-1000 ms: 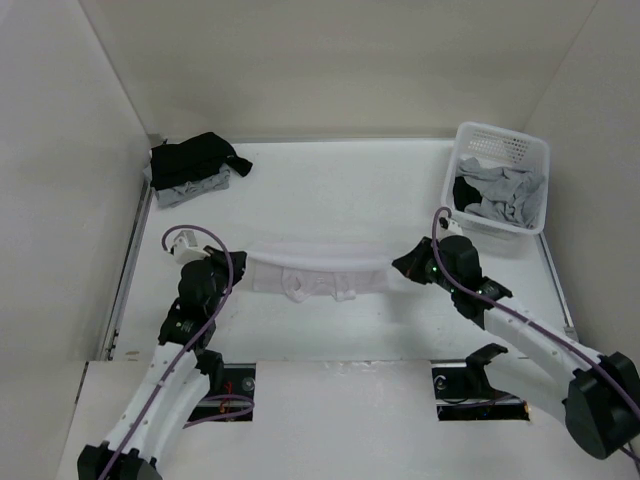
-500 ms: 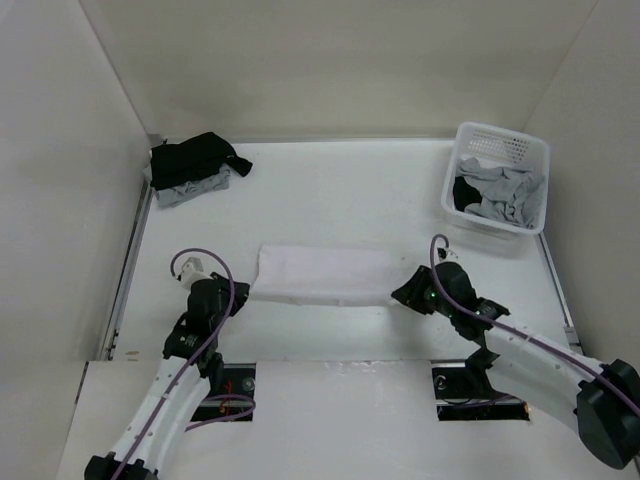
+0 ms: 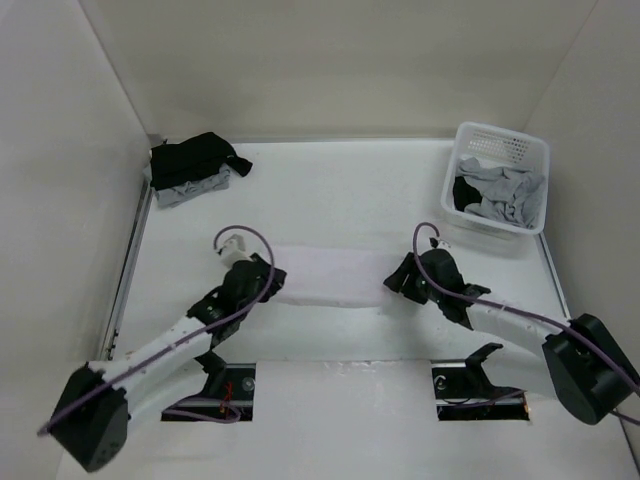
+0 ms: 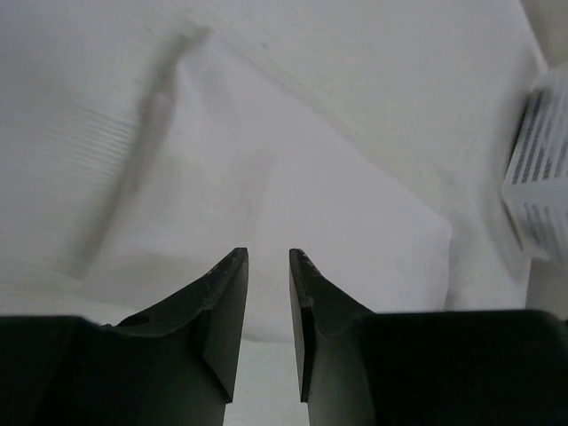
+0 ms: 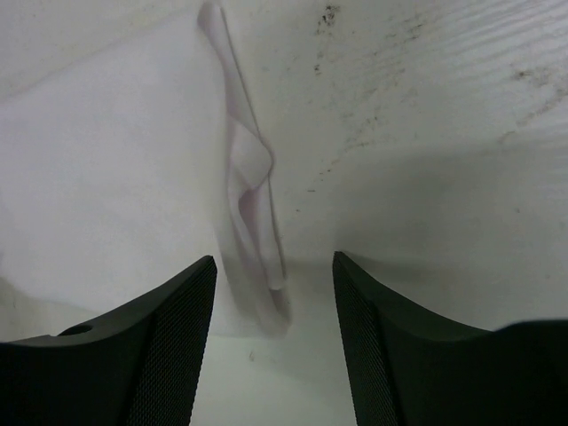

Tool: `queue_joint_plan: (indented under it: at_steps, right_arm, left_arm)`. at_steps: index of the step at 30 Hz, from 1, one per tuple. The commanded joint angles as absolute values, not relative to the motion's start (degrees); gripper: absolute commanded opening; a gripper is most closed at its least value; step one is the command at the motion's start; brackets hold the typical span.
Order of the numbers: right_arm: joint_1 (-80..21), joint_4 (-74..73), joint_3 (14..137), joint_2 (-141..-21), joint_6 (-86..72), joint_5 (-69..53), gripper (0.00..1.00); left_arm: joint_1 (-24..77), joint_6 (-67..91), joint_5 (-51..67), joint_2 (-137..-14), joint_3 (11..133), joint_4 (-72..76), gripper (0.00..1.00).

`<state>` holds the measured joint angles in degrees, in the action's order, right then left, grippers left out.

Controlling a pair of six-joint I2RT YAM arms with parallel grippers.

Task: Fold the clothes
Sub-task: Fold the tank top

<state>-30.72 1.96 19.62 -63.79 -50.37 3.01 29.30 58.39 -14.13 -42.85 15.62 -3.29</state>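
The white tank top lies flat on the table as a folded strip between my two grippers. My left gripper sits at its left end. In the left wrist view the jaws stand a narrow gap apart with nothing in it, and the cloth spreads out beyond them. My right gripper is at the strip's right end. It is wide open, and the garment's rumpled edge lies loose just beyond the tips.
A white lattice basket at the back right holds grey and black clothes; its wall shows in the left wrist view. A black and grey pile lies at the back left corner. Walls enclose the table.
A second ago both grippers held the tank top stretched between them. It now lies folded on the table, both grippers have opened and let go, and the left arm has moved down and to the right.
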Motion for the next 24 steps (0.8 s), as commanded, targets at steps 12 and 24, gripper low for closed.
queue_joint_plan:
  at_steps: [12,24]
  right_arm:
    - [-31.6,20.4,18.6,-76.8,-55.2,-1.7,0.38]
    - [-27.5,18.1,16.5,-66.0,-54.9,-0.5,0.02]
  left_arm:
    - [56.2,65.0,-22.6,-79.4,24.7,23.6,0.21]
    - [59.4,69.3,-22.1,-75.2,19.1,23.3,0.22]
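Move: The folded tank top lies flat, long side crosswise, between the hands. Its near edge's middle is about 14 cm right of the left hand, 5 cm back and 7 cm below; its right end is about 3 cm left of the right hand, 1 cm ahead and 2 cm below. The dark clothes pile lies some 17 cm left and 25 cm ahead of the left hand; the laundry basket is roughly 22 cm right and 23 cm ahead of the right hand. The right fingers close from well open and pinch the tank top's right end, after easing about 3 cm left and 2 cm forward and sinking slightly; then they draw back a little to the right and up. The left hand sweeps about 14 cm right, turning some 20 degrees clockwise, then sinks 6 cm and draws slightly back to the near edge's middle, fingers staying slightly open. ##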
